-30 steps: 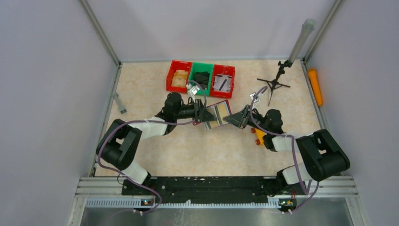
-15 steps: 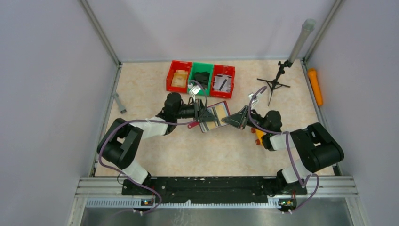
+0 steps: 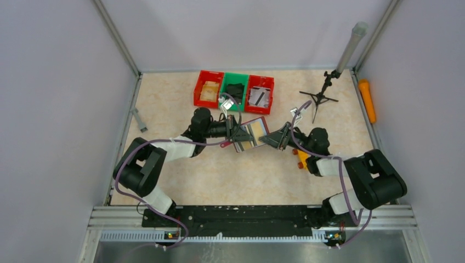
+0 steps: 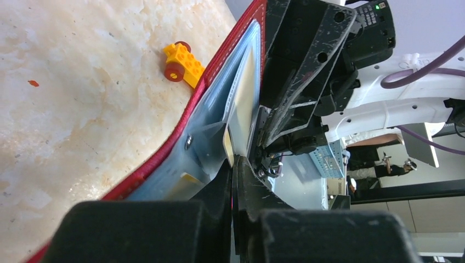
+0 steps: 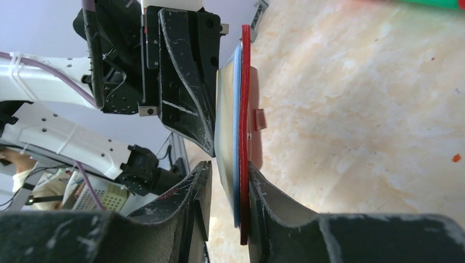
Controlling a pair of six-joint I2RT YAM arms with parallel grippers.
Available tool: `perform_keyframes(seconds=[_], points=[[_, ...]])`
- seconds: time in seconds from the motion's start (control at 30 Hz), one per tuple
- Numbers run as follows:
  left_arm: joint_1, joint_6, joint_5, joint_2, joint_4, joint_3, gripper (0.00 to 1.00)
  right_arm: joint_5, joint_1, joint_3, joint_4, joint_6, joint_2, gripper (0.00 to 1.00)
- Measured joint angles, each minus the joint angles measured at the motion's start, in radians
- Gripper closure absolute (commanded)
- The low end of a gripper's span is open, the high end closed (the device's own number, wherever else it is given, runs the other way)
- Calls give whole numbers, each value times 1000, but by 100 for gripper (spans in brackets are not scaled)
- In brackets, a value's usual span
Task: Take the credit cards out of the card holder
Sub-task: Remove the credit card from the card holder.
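Note:
The maroon card holder [image 3: 251,134] hangs open above the table between both arms, with shiny blue sleeves and cream credit cards [image 4: 245,90] showing inside. My left gripper [image 3: 237,135] is shut on its left edge; in the left wrist view a thin red sliver sits between the pressed fingers of the left gripper [image 4: 233,170]. My right gripper [image 3: 272,138] straddles the holder's right edge. In the right wrist view the card holder [image 5: 244,109] rests against one finger of the right gripper [image 5: 227,178], with a gap to the other, so that gripper is open.
Two red bins [image 3: 208,87] and a green bin [image 3: 234,89] stand behind the holder. A yellow toy brick car [image 3: 301,159] lies by the right arm. A small black tripod [image 3: 318,98] and an orange object [image 3: 366,98] are at the back right.
The left gripper has closed onto the card holder's edge. The right gripper's jaws have parted from their grip on the other edge. The holder has barely moved.

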Motion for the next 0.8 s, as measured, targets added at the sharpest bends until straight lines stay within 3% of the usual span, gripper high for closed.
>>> perform_keyframes(seconds=[0.13,0.37,0.53,0.8], points=[[0,11,-7,0,-20,0,100,35,-16,-8,-48,-28,-42,80],[0,26,-14,0,-55,0,100,79,-42,-23,-89,-40,-60,83],[0,35,-27,0,-74,0,100,85,-56,-31,-91,-40,-68,100],[0,54,-36,0,-105,2,100,89,-77,-50,-77,-21,-69,100]])
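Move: The open card holder hangs face up between the hands. Its middle is about 3 cm to the right hand's left, 1 cm ahead and 1 cm lower, with the right fingers parted around its cover. The red bin lies some 17 cm straight ahead of that hand, the toy car 18 cm to its right and 8 cm back, both about 13 cm below. From the left hand, the holder's middle is roughly 2 cm ahead, 1 cm right and 1 cm lower. With the fingers straddling the holder's red cover, the right hand draws out to its right by about 3 cm and forward 2 cm, away from the left hand, sinking slightly, turning some 10 degrees clockwise and closing to pinch the cover near its right edge. The left hand, still shut on the thin cream card edge at the sleeves, sinks about 2 cm with barely any sideways travel. ##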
